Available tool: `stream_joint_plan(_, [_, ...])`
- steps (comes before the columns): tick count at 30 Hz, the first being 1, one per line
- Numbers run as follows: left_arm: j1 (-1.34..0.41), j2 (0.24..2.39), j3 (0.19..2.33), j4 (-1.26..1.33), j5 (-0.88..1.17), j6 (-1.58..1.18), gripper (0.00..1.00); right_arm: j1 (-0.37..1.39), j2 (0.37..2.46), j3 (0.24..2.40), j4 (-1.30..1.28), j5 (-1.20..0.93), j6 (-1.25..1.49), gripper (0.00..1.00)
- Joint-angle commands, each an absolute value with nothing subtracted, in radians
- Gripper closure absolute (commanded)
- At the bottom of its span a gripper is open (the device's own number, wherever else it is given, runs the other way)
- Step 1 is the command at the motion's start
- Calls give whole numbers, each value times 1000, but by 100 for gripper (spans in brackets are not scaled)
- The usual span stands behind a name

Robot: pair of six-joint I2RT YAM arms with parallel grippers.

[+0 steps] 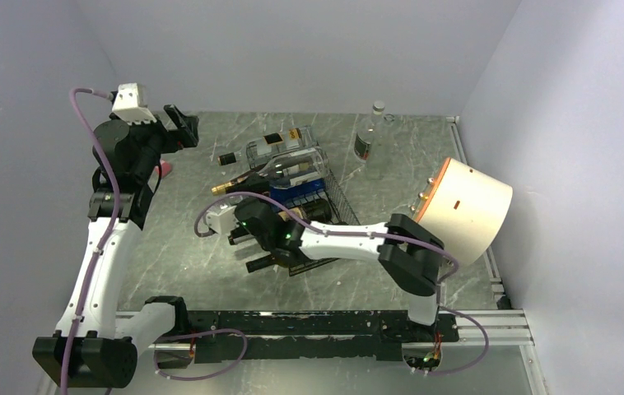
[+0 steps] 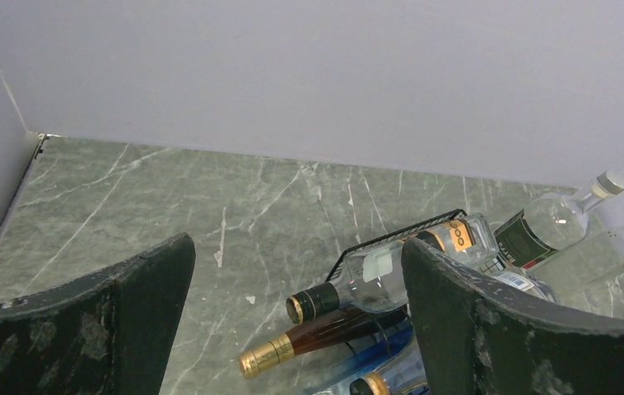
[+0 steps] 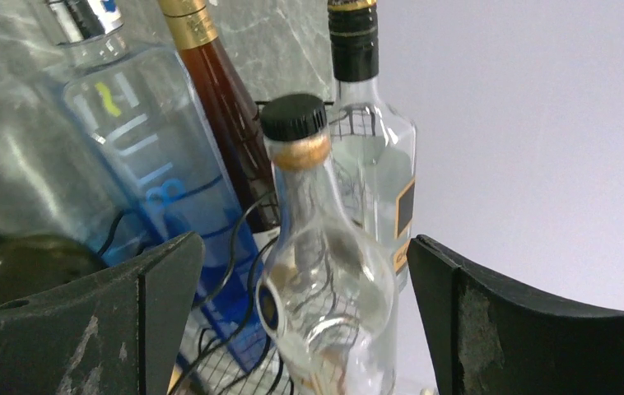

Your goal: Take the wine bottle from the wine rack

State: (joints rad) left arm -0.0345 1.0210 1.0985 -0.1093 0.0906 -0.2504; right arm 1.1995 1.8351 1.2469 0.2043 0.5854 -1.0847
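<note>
The black wire wine rack [image 1: 337, 202] sits mid-table with several bottles lying across it. Among them are a slim brown wine bottle with gold foil [image 1: 239, 185] [image 2: 325, 329] [image 3: 218, 107], a blue bottle [image 3: 152, 164] and a dark green bottle [image 3: 12, 267]. My right gripper [image 1: 247, 247] [image 3: 305, 247] is open at the rack's near-left end. A clear black-capped bottle [image 3: 325, 280] lies between its fingers with a gap on each side. My left gripper [image 1: 187, 127] [image 2: 296, 247] hangs open and holds nothing at the far left, well away from the rack [image 2: 391, 239].
A cream cylinder [image 1: 465, 210] lies at the right edge beside the right arm. A small clear bottle [image 1: 366, 136] stands at the back, right of the rack, also in the left wrist view [image 2: 551, 222]. Something pink [image 1: 163, 170] shows beside the left arm.
</note>
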Motion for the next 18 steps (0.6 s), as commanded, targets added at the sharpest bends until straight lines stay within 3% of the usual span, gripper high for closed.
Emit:
stream_joint_plan(1, [-34,1020,1098,-90,89,-254,1,1171,1923,1367,247,566,-1152,2])
stream_joint_plan(11, [-38,1022,1095,-88,95,-262,1,1132,2014,1453,286,605,-1164,18])
stream_joint_plan(18, [-38,1022,1091,-87,87,-259,1,1112,2063,1439,343,591,-1158,20])
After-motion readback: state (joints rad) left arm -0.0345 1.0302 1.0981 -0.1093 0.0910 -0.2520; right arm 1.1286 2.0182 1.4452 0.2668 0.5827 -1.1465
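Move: The clear bottle with the black cap lies on top of the rack with its neck towards the robot's left; its middle is about 7 cm ahead of the right hand, 9 cm right and 3 cm below. The amber bottle is under it, some 5 cm ahead, 5 cm right and 8 cm below the hand; the blue bottle is 1 cm ahead, 8 cm right, 9 cm below. From the left hand, the clear bottle is some 21 cm right, 1 cm ahead and 21 cm below. The clear bottle's neck is what the right hand reaches for: it goes about 5 cm forward and half as much to the left, nearly level and slowing, bringing the neck in between the finger pads. The wide-open fingers begin to close partway along, coming in by about a fifth; the wrist hardly turns, and no grip on the glass can be made out yet. ##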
